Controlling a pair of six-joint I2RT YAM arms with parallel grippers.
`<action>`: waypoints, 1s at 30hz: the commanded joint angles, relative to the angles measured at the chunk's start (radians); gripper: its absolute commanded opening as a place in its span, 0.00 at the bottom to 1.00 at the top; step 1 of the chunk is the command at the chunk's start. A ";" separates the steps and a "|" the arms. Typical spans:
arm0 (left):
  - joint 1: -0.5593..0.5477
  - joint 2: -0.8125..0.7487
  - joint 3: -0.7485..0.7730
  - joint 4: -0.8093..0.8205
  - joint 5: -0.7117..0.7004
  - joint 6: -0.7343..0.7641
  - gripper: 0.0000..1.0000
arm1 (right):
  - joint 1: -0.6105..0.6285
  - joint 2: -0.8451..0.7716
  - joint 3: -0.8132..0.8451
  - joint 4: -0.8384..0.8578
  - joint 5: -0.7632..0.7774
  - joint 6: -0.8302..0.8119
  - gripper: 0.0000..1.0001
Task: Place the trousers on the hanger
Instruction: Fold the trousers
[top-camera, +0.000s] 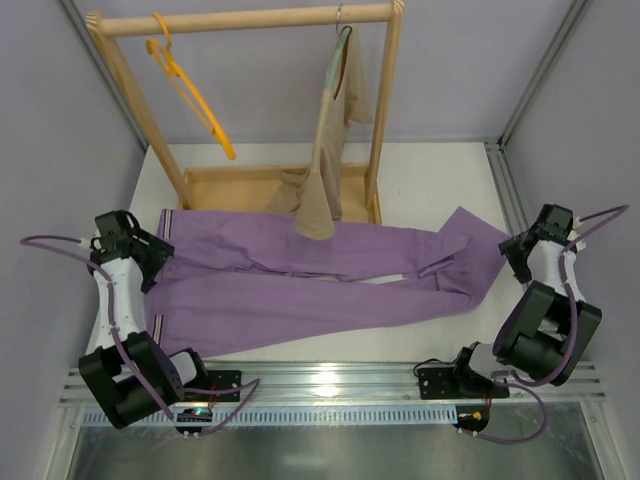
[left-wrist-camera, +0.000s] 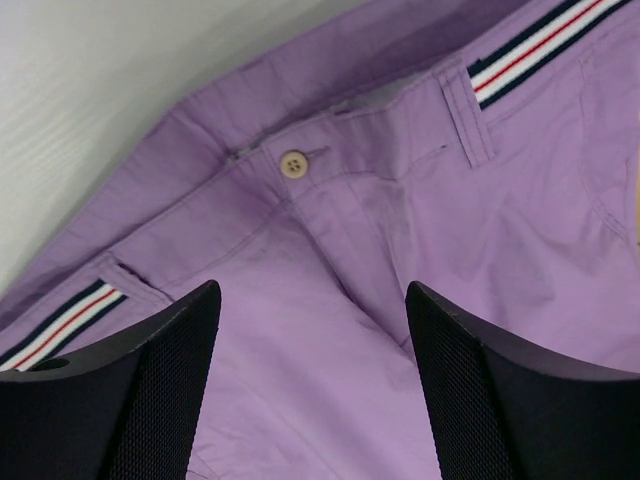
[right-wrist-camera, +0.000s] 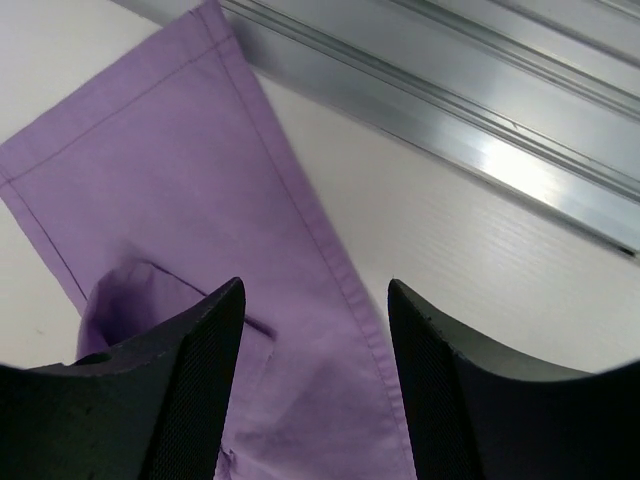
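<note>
The lilac trousers (top-camera: 320, 275) lie flat across the white table, waistband at the left and leg hems at the right. The orange hanger (top-camera: 190, 95) hangs bare from the left of the wooden rail. My left gripper (top-camera: 150, 255) is at the waistband end. In the left wrist view its jaws (left-wrist-camera: 312, 300) stand open just above the fabric below the waist button (left-wrist-camera: 292, 163), with nothing between them. My right gripper (top-camera: 515, 255) is at the hem end. Its jaws (right-wrist-camera: 315, 295) stand open over the edge of a trouser leg (right-wrist-camera: 170, 170), gripping nothing.
A wooden rack (top-camera: 240, 18) with a low base tray (top-camera: 225, 185) stands at the back. A beige garment (top-camera: 330, 150) hangs on its right side, its tip resting on the trousers. Aluminium rails run along the table's front (top-camera: 330, 380) and right edge (right-wrist-camera: 480, 130).
</note>
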 joint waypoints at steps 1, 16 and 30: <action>0.006 0.009 -0.009 0.094 0.117 -0.037 0.75 | -0.009 0.093 0.100 0.092 -0.042 -0.063 0.62; 0.008 0.031 -0.019 0.132 0.043 -0.069 0.75 | 0.037 0.428 0.235 0.080 0.018 -0.076 0.61; 0.008 0.040 -0.027 0.147 0.022 -0.120 0.74 | 0.034 0.454 0.232 -0.069 0.174 -0.093 0.04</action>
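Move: For the right hand, the trouser leg's outer edge, just below its far hem corner, lies about 6 cm ahead, 3 cm to the right and 6 cm below. Farther out, the hem's other corner is some 15 cm ahead and 10 cm left of the hand. The folded-over flap lies roughly 3 cm ahead and 14 cm left. The metal rail runs alongside, about 8 cm to the right and level with that edge. From the left hand, the edge is about 84 cm right, 6 cm ahead and 10 cm below. Forward and down, about 6 cm each way and slightly right, the open right hand goes to the outer edge of the leg beside the hem corner; its fingers close there and pinch the cloth, then it eases back about 1 cm as the wrist tips some 10 degrees steeper. The left hand, still open above the waistband, shifts about 2 cm forward, then sinks about 2 cm. ##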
